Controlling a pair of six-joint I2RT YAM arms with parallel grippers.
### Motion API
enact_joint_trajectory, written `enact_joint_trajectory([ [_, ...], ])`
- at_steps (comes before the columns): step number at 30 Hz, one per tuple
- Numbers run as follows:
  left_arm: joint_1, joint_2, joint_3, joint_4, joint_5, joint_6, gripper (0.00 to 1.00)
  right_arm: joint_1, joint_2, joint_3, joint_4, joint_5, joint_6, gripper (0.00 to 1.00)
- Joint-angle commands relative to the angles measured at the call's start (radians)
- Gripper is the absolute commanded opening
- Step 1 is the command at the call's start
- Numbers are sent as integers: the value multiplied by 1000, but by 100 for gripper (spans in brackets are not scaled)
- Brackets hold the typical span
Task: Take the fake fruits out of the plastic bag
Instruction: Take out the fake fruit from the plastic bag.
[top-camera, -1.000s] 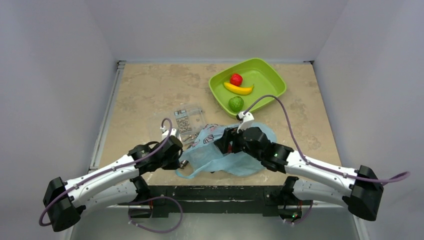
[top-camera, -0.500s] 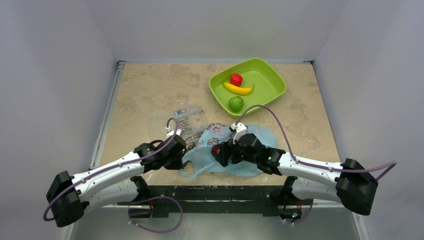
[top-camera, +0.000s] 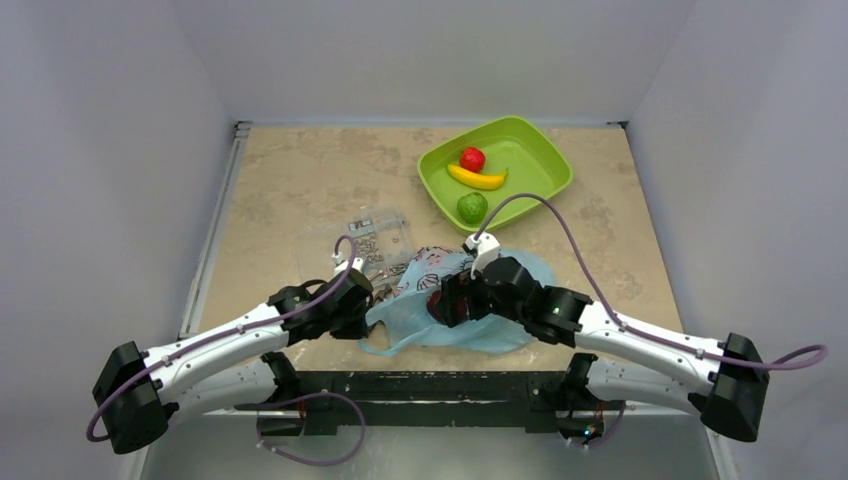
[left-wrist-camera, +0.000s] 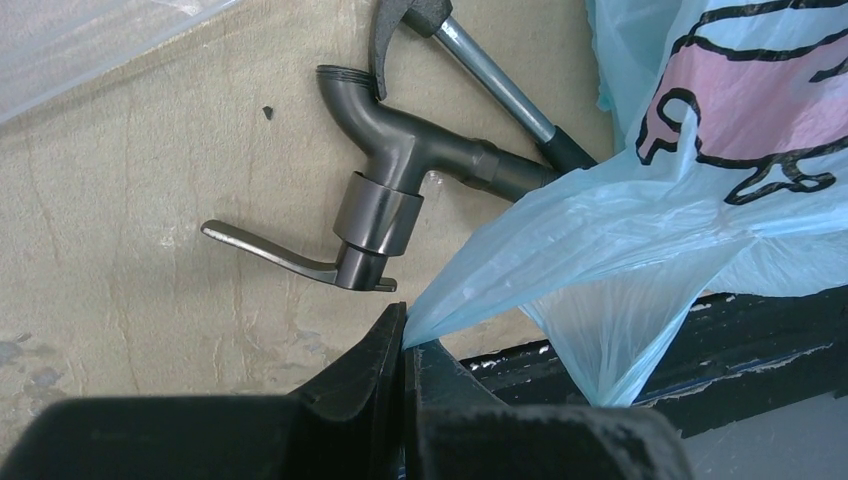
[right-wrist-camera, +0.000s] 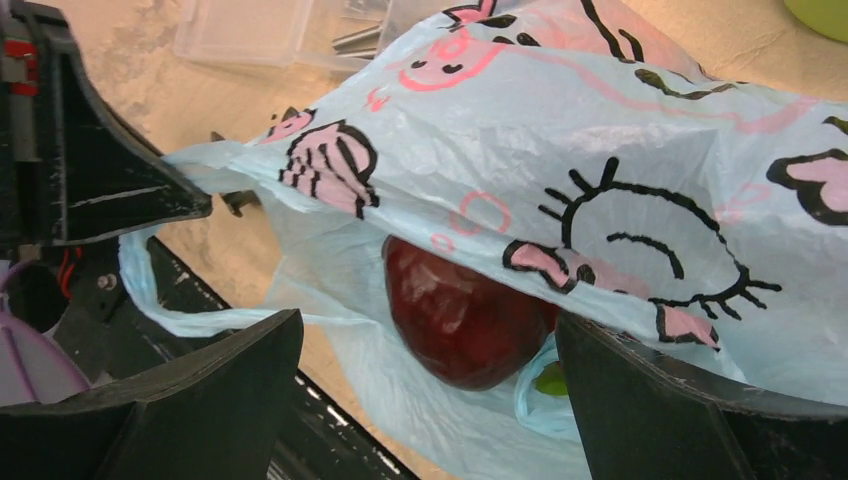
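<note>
The light-blue plastic bag with pink cartoon prints lies at the table's near edge. My left gripper is shut on the bag's left edge, pulled taut from its fingertips. My right gripper is open at the bag's mouth. In the right wrist view a dark red glossy fruit lies inside the bag, between my open right gripper's two fingers, untouched by either. A small green piece shows beside it. The dark red fruit also shows dimly in the top view.
A green tray at the back right holds a red fruit, a yellow banana and a green fruit. A clear box of screws and a grey metal tap lie left of the bag.
My left gripper moved right with the bag edge, then held still. My right gripper dropped toward the bag's mouth, and the dark red fruit came into sight.
</note>
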Motion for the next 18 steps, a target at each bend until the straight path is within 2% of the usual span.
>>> enact_joint_trajectory([
  [1,-6,-3,36,27,10,19,0,20,-24,52,-41,4,-25,99],
  [4,-7,-7,35,26,10,17,0,25,26,54,5,-14,-52,95],
  [8,-7,-12,36,15,9,15,0,26,135,74,25,29,-97,82],
  [13,-7,-23,38,8,12,9,0,46,251,76,26,109,-119,76],
  [15,-7,-27,35,11,10,6,0,62,265,77,39,135,-109,71],
  [18,-7,-19,36,13,16,9,0,80,235,92,41,168,-86,56],
])
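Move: The dark red fruit sits inside the open bag, about 9 cm below the right hand and 2 cm to its left. A green fruit lies next to it in the bag, roughly 5 cm to its right. The cabbage-like green fruit in the bin is some 19 cm ahead of the right hand, 4 cm right and 10 cm lower. From the left hand, which holds the bag's handle, the dark red fruit is about 6 cm ahead, 14 cm right and slightly lower. Down into the bag mouth goes the right hand, sinking about 6.5 cm onto the dark red fruit after a tiny lift, while its fingers tip some 15 degrees steeper. On the way the wide-open fingers close by about a third until they straddle the fruit and meet its sides. The left hand stays put, still pinching the handle and holding the bag open. ##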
